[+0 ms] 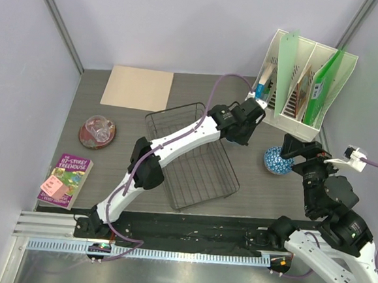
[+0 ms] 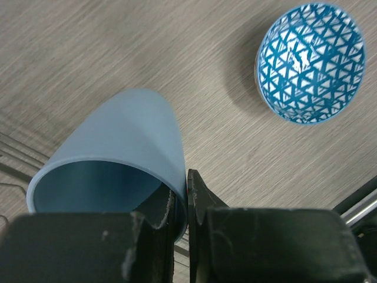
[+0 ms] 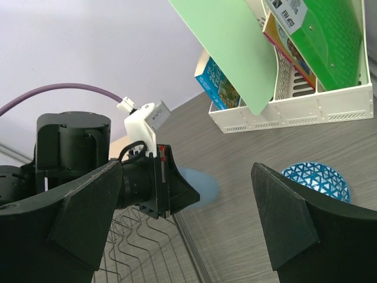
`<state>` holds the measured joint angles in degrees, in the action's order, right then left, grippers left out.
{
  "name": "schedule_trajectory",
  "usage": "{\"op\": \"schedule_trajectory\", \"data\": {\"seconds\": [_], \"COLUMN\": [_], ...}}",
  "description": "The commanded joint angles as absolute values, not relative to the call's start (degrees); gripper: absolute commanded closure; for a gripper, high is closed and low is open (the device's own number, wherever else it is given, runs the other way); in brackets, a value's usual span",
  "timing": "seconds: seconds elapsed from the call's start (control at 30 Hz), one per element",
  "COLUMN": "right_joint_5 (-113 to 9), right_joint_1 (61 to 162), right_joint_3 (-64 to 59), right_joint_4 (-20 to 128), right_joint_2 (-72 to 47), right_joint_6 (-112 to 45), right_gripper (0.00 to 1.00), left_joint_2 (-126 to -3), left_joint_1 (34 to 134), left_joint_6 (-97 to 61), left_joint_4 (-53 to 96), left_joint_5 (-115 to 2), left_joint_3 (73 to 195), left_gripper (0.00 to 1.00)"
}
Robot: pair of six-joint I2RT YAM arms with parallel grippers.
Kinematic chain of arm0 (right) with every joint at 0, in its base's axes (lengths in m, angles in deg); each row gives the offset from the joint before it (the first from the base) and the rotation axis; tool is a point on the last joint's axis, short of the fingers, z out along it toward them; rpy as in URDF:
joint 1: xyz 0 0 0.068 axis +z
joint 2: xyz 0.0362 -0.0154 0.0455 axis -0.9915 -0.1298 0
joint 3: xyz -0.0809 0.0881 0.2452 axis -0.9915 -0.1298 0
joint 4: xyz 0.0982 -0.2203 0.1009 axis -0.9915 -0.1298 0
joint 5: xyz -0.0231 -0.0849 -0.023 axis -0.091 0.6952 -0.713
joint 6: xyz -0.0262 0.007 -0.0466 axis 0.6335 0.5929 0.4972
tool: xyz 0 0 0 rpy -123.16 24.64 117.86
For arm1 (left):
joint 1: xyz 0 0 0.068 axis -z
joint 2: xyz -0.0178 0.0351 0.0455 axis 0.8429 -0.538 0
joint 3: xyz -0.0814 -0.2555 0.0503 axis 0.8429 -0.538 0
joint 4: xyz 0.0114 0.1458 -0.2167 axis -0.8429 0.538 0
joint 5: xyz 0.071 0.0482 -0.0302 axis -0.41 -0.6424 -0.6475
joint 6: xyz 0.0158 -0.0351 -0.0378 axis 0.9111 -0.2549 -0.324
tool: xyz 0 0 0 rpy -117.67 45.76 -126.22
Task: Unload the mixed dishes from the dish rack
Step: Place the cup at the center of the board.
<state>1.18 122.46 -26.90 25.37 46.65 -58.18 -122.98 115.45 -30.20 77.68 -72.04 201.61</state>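
Observation:
My left gripper (image 2: 179,203) is shut on the rim of the light blue cup (image 2: 123,141), one finger inside and one outside. The cup is tilted on its side over the table, just past the far right corner of the dish rack (image 1: 191,158). The blue-and-white bowl (image 2: 312,65) sits upright on the table to the right of the rack. My right gripper (image 3: 185,218) is open and holds nothing; it stands close by the bowl (image 3: 318,180) and faces the cup (image 3: 203,184). At far left, a glass tumbler (image 1: 99,128) rests on the dark red plate (image 1: 85,135).
A white file holder (image 1: 305,85) with green folders stands at the back right, close behind my left gripper (image 1: 251,115). A tan sheet (image 1: 137,88) lies at the back left. A book (image 1: 67,181) lies at the near left.

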Motion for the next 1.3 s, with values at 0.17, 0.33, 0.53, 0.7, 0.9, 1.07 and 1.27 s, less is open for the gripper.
{"op": "schedule_trajectory", "data": {"seconds": [0.17,0.33,0.53,0.7,0.9,1.07,1.27], "right_joint_5": [1.9,0.3,0.2,0.3,2.0,5.3,8.3], "right_joint_1": [122.4,122.4,122.4,122.4,122.4,122.4,122.4], "right_joint_3": [-27.7,-29.4,-29.5,-29.5,-28.0,-25.9,-23.8], "right_joint_4": [24.0,23.9,23.9,23.8,23.1,22.5,22.5], "right_joint_2": [46.6,46.7,46.4,45.8,44.9,45.7,47.5], "right_joint_6": [-60.6,-62.0,-61.9,-62.1,-63.5,-64.4,-62.8], "right_gripper": [0.04,0.04,0.04,0.04,0.04,0.04,0.04], "left_joint_2": [-124.2,-125.4,-126.6,-126.5,-127.9,-130.0,-133.0], "left_joint_1": [120.2,124.1,126.3,126.4,126.4,127.9,129.1], "left_joint_6": [-23.0,-18.2,-18.3,-22.0,-25.2,-24.8,-23.3], "left_joint_4": [75.1,74.2,78.3,81.9,85.7,88.4,91.0], "left_joint_5": [-71.0,-71.9,-71.0,-65.7,-57.2,-57.1,-61.4], "left_joint_3": [203.3,203.0,203.5,203.5,204.8,205.3,206.3], "left_gripper": [1.00,1.00,1.00,1.00,1.00,1.00,1.00]}}
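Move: The cup already hangs in my left hand, pinched at the rim. The bare counter it is going to, just off the rack's near right corner, lies about 15 cm back, 6 cm to my right and some 15 cm below. The blue patterned bowl is about 14 cm to this hand's right, roughly 1 cm back. The rack's middle is about 17 cm to its left and 3 cm back. From my right hand that counter spot is some 9 cm left, 4 cm back and 33 cm down. I keep the cup's rim pinched in my left fingers and draw it back towards the front edge, about 14 cm along the rack's right side. I also drift a little right and sink some 6 cm, faster at the end, while the wrist swings about 20 degrees clockwise and the fingers tip more steeply down. My open, empty right hand dips about 5 cm, then starts to lift again. ##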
